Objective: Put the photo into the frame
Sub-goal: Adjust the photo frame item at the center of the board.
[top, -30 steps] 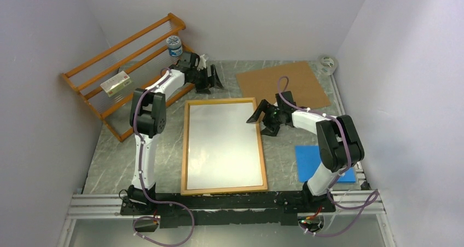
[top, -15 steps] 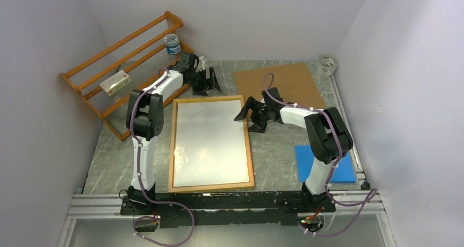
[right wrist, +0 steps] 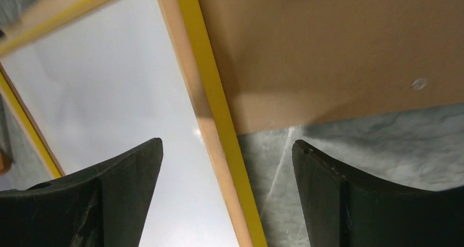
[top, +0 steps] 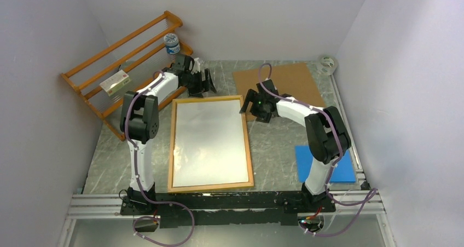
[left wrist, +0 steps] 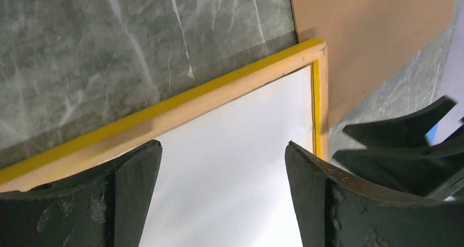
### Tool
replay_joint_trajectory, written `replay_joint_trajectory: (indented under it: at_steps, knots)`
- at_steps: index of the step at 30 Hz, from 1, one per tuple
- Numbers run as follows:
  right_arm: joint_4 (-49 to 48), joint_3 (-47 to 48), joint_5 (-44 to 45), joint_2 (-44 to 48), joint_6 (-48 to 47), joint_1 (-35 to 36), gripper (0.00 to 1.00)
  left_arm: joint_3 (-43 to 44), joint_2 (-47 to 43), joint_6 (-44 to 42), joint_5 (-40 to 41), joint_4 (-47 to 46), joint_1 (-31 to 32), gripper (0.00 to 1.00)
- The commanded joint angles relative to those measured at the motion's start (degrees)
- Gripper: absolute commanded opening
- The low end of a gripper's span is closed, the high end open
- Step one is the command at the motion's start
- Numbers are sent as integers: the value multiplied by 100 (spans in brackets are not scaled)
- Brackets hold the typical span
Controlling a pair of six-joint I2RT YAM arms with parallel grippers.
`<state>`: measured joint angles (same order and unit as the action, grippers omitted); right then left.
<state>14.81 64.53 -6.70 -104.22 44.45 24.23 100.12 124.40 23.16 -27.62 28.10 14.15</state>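
The frame [top: 250, 159] lies flat in the middle of the table, wood side up with yellow edges. A plain white sheet, the photo [top: 209, 140] back up, fills the frame. My left gripper [top: 209, 84] hovers open at the frame's far edge. In the left wrist view the left gripper [left wrist: 221, 148] has the white photo [left wrist: 235, 165] and the frame's far rail [left wrist: 164, 115] below it. My right gripper [top: 249, 105] is open at the far right corner. In the right wrist view the right gripper [right wrist: 227, 145] straddles the frame's side rail [right wrist: 205, 88] without touching it.
A brown backing board [top: 282, 81] lies beyond the frame's far right corner, a blue sheet [top: 328, 167] at the near right. An orange slatted rack [top: 90, 66] holding a jar [top: 172, 43] and a small box [top: 115, 84] stands at far left. A tape roll [top: 327, 63] sits far right.
The frame with the white sheet slid left on the table. My right gripper moved farther back to the frame's far right corner. My left gripper shifted slightly left.
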Motion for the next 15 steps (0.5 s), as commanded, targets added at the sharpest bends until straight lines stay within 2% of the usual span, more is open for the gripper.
replay_joint_trajectory:
  at_steps: [1,7,11,15]
  knots:
    - [-170,715,835,41,-420,-15,90,-497,-824,-172,95,-449,4,88]
    - [-598,2169,459,-1003,-793,-9,81,-1004,-1049,-284,256,-807,-5,89]
    - [-687,3064,38,-1818,-864,-5,70,-615,-707,-401,204,-789,0,88]
    - [-773,3628,-227,-2312,-918,18,67,-204,-342,-515,472,-660,0,87]
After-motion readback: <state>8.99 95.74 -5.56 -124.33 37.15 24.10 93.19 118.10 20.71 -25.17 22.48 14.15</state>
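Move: From the right hand, which stands open over the frame's right rail, the frame's far right corner lies about 11 cm ahead, 2 cm to the left and 3 cm below. The middle of that right rail is roughly 9 cm back, level sideways. The brown board's middle lies some 13 cm ahead and 15 cm to the right. From the left hand, the same corner is about 3 cm ahead, 13 cm to the right and 5 cm below. The right hand sweeps 15 cm forward, rising and veering left past the far right corner, fingers narrowing, tips lifting. ##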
